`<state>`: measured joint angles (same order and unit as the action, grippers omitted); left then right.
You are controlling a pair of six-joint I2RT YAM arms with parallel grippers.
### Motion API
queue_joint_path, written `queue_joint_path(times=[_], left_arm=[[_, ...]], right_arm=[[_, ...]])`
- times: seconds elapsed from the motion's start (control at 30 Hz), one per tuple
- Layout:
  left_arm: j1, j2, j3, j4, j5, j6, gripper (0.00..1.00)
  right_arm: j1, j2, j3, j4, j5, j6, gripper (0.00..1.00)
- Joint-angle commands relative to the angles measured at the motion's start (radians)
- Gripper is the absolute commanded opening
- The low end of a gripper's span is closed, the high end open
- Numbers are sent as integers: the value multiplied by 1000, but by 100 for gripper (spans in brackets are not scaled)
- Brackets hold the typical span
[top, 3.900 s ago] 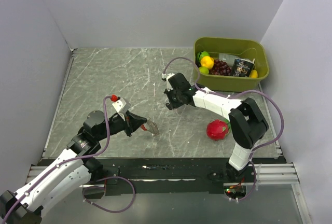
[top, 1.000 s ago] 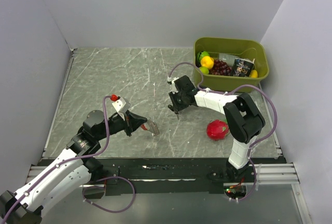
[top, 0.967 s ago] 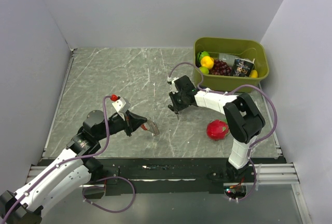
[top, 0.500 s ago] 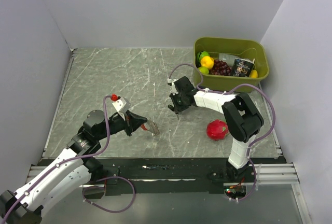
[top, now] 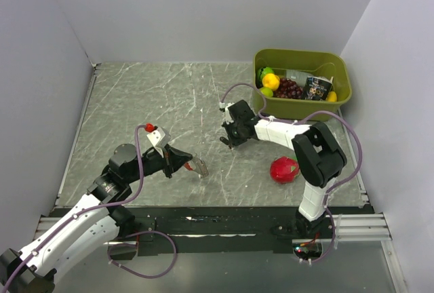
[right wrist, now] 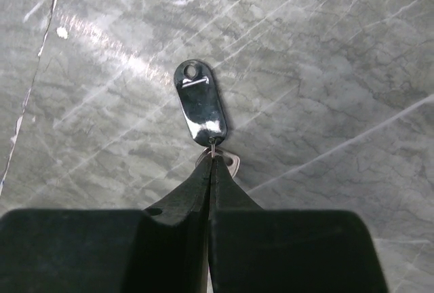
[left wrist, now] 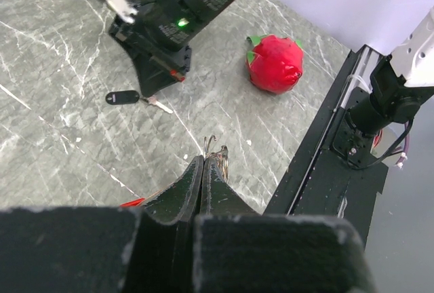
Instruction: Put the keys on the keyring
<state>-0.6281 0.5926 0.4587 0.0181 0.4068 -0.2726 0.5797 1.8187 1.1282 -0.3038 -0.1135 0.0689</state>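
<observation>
The keys (top: 201, 168) (top: 194, 166), a red piece with a silvery strip, hang from my left gripper, which is shut on them well above the table. In the left wrist view a thin wire loop (left wrist: 215, 149) pokes out past the shut left gripper (left wrist: 205, 158), and the red piece (left wrist: 133, 203) shows at its lower left. The keyring (right wrist: 200, 106), a glossy dark oval tag with a small wire link, lies on the table. My right gripper (right wrist: 213, 154) is shut on that link, with a silver key head (right wrist: 232, 165) under its tips. Seen from the left wrist, the keyring (left wrist: 123, 96) lies just below the right gripper (left wrist: 165, 79).
A round red fruit (top: 284, 169) with green leaves lies right of centre on the marble table (top: 135, 103). An olive bin (top: 302, 55) with fruit and a packet stands at the back right. Grey walls close in the left, back and right sides.
My right gripper's jaws have closed on the keyring's link over the last second. Before that the right arm reached forward and down. The left arm has stayed still with the keys.
</observation>
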Motion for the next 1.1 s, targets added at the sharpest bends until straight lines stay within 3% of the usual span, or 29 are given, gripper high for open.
queue_joint_path(times=[0.0,0.23,0.53,1.07], left_arm=[[2,-4,61,20,27,26,1],[2,32,139,-115,40,102,1],[2,-8,147,-83,41,121,1],[2,-34,113,-26,55,115,1]], right_arm=[[-1,-148,-33,18,-11,-46,0],[2,-393,-123,49,-165,-129,0],[0,-639,-173,94,-513,-188,0],[2,-665,-100,-34,-603,-228,0]])
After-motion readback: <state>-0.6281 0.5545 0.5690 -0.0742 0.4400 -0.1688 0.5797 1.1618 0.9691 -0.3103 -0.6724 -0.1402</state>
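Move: Held by the left hand, the red-handled keyring hangs roughly 16 cm back, 10 cm left and 15 cm above the right hand. The black key tag, its ring already pinched in the right fingertips, lies about 1 cm ahead, 2 cm left and 2 cm below; the dragon fruit is some 9 cm back and 17 cm right, near that low level. From the left hand, the tag is around 17 cm ahead, 12 cm right and 21 cm below. Lifting the tag by its ring, the right hand rises about 20 cm and draws back some 11 cm towards the held keyring, drifting slightly left. Its wrist swings the steeply downward fingers round to point mostly left and only a little down, keeping their pinch. The left hand, still gripping the keyring, rises about 4 cm. ##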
